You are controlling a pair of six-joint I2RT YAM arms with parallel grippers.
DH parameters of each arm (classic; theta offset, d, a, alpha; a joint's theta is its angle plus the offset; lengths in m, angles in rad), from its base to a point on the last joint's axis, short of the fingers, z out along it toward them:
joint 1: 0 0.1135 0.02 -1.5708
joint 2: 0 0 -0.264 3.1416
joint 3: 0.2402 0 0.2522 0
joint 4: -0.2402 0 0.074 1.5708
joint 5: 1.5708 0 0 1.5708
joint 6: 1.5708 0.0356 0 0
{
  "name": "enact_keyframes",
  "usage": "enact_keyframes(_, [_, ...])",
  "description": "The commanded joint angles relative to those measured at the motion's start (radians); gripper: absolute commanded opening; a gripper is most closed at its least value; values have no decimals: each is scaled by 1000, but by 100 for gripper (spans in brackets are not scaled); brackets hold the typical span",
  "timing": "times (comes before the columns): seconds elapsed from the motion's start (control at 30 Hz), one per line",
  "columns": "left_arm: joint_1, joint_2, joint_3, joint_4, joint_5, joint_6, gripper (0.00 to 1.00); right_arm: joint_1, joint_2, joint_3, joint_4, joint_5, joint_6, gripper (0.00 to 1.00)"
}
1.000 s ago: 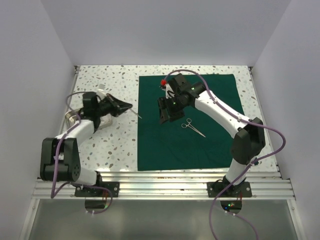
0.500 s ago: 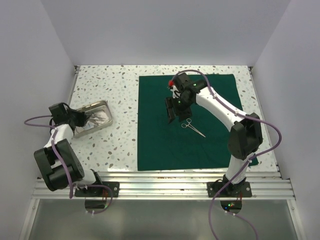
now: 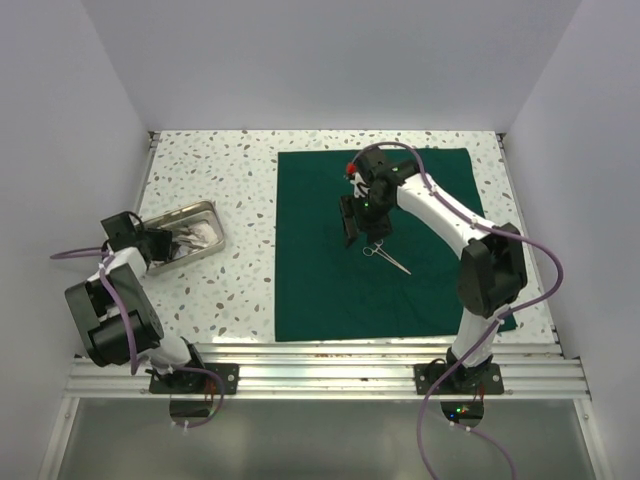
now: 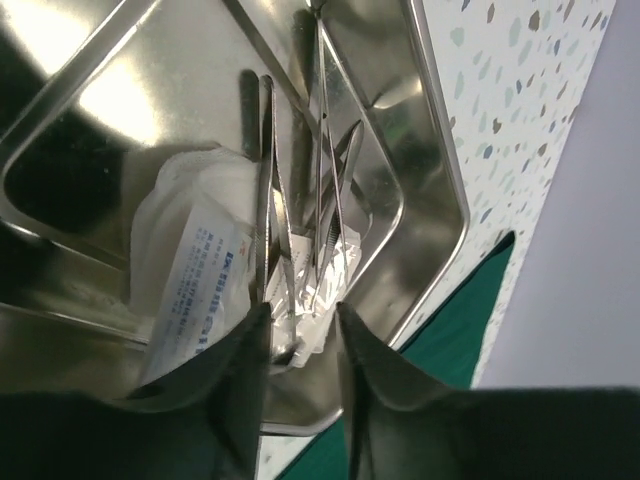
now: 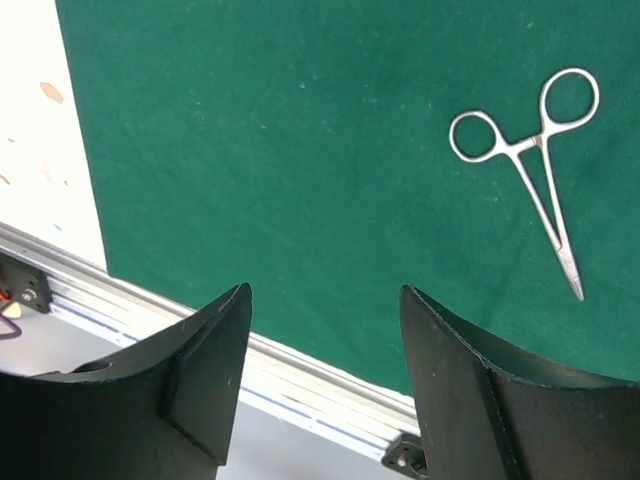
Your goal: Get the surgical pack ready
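The surgical pack, a dark green drape (image 3: 320,290), lies flat on the right half of the table. On it rests a pair of steel forceps (image 3: 386,255), closed, rings toward the far side. My right gripper (image 3: 353,236) hovers just left of the forceps (image 5: 540,190), open and empty (image 5: 322,292), over bare drape (image 5: 300,120). At the far left my left gripper (image 3: 172,243) reaches into the steel tray (image 3: 190,207). Its jaws (image 4: 303,312) are slightly parted over several thin steel instruments (image 4: 320,190) and a white gauze packet (image 4: 195,280). Nothing is clamped between them.
The tray's rim (image 4: 440,180) sits on speckled tabletop (image 3: 240,180), with the drape's edge (image 4: 450,340) beyond it. An aluminium rail (image 3: 330,360) runs along the near edge, and grey walls close in the left, right and far sides.
The left arm swung from the drape's left edge, carrying a thin instrument, back to the tray, and its jaws have parted. The right gripper shifted a little right, toward the forceps.
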Motion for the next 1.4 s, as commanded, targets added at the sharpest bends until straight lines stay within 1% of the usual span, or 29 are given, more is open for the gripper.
enact_keyframes(0.0, [16, 25, 65, 31, -14, -10, 46, -6, 13, -4, 20, 35, -18, 65])
enact_keyframes(0.03, [16, 22, 69, 28, -11, -5, 52, -7, 15, -1, 15, 54, -26, 65])
enact_keyframes(0.07, [16, 16, 70, 28, -3, 4, 56, -12, 19, 1, 14, 75, -30, 65])
enact_keyframes(0.1, [16, 3, 72, 25, -2, 11, 63, -15, 24, 7, 3, 118, -40, 65])
enact_keyframes(0.17, [16, -13, 76, -7, -9, 45, 69, -30, 41, 12, 0, 161, -46, 65])
enact_keyframes(0.2, [16, -17, 85, -19, -11, 63, 72, -39, 50, 13, 0, 195, -49, 65])
enact_keyframes(0.3, [10, -44, 82, -62, -8, 102, 75, -87, 97, 10, 14, 221, -64, 63])
enact_keyframes(0.37, [-8, -70, 72, -73, -12, 114, 76, -120, 127, 7, 26, 232, -76, 61])
enact_keyframes(0.47, [-73, -81, 85, -96, -22, 146, 77, -142, 159, -20, 58, 235, -98, 63])
enact_keyframes(0.5, [-120, -81, 95, -101, -22, 156, 77, -142, 167, -37, 67, 232, -104, 65])
enact_keyframes(0.57, [-169, -75, 121, -127, -25, 183, 77, -145, 162, -60, 111, 208, -112, 67])
enact_keyframes(0.6, [-216, -76, 125, -131, -23, 200, 77, -144, 161, -77, 124, 200, -122, 68])
enact_keyframes(0.67, [-254, -89, 125, -128, -3, 220, 77, -144, 168, -80, 129, 200, -129, 68])
enact_keyframes(0.7, [-286, -92, 125, -131, 4, 246, 77, -144, 171, -79, 126, 200, -138, 66])
enact_keyframes(0.77, [-315, -109, 128, -145, 20, 277, 76, -144, 167, -88, 119, 203, -139, 64])
enact_keyframes(0.8, [-336, -116, 128, -151, 24, 292, 76, -144, 158, -115, 122, 203, -138, 61])
enact_keyframes(0.9, [-370, -148, 124, -185, 43, 364, 76, -144, 104, -184, 149, 200, -132, 56])
enact_keyframes(0.97, [-378, -168, 118, -194, 66, 384, 75, -144, 78, -226, 162, 200, -129, 54])
enact_keyframes(1.13, [-402, -207, 122, -239, 81, 433, 75, -144, 59, -263, 169, 229, -139, 46])
enact_keyframes(1.37, [-407, -207, 121, -254, 100, 449, 75, -144, 41, -274, 161, 253, -150, 43])
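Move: The hemostat, alone on the green cloth, lies about 8 cm to the right of my right hand, 2 cm ahead and some 12 cm below, rings at its far left end, jaws pointing back and right. My left hand is down over the left part of the steel tray, whose middle lies roughly 8 cm to its right, 3 cm ahead and 4 cm below; the hemostat is about 55 cm to that hand's right and 2 cm back. I bring my right hand down about 11 cm and as far to the right onto the hemostat, bowing a few centimetres forward and back on the way, tipping the fingers to vertical, then partly narrowing them astride its jaw end. Meanwhile my left fingers finish opening wide; that hand rises some 5 cm and swings right across the tray towards the cloth, turning clockwise about 40 degrees. ##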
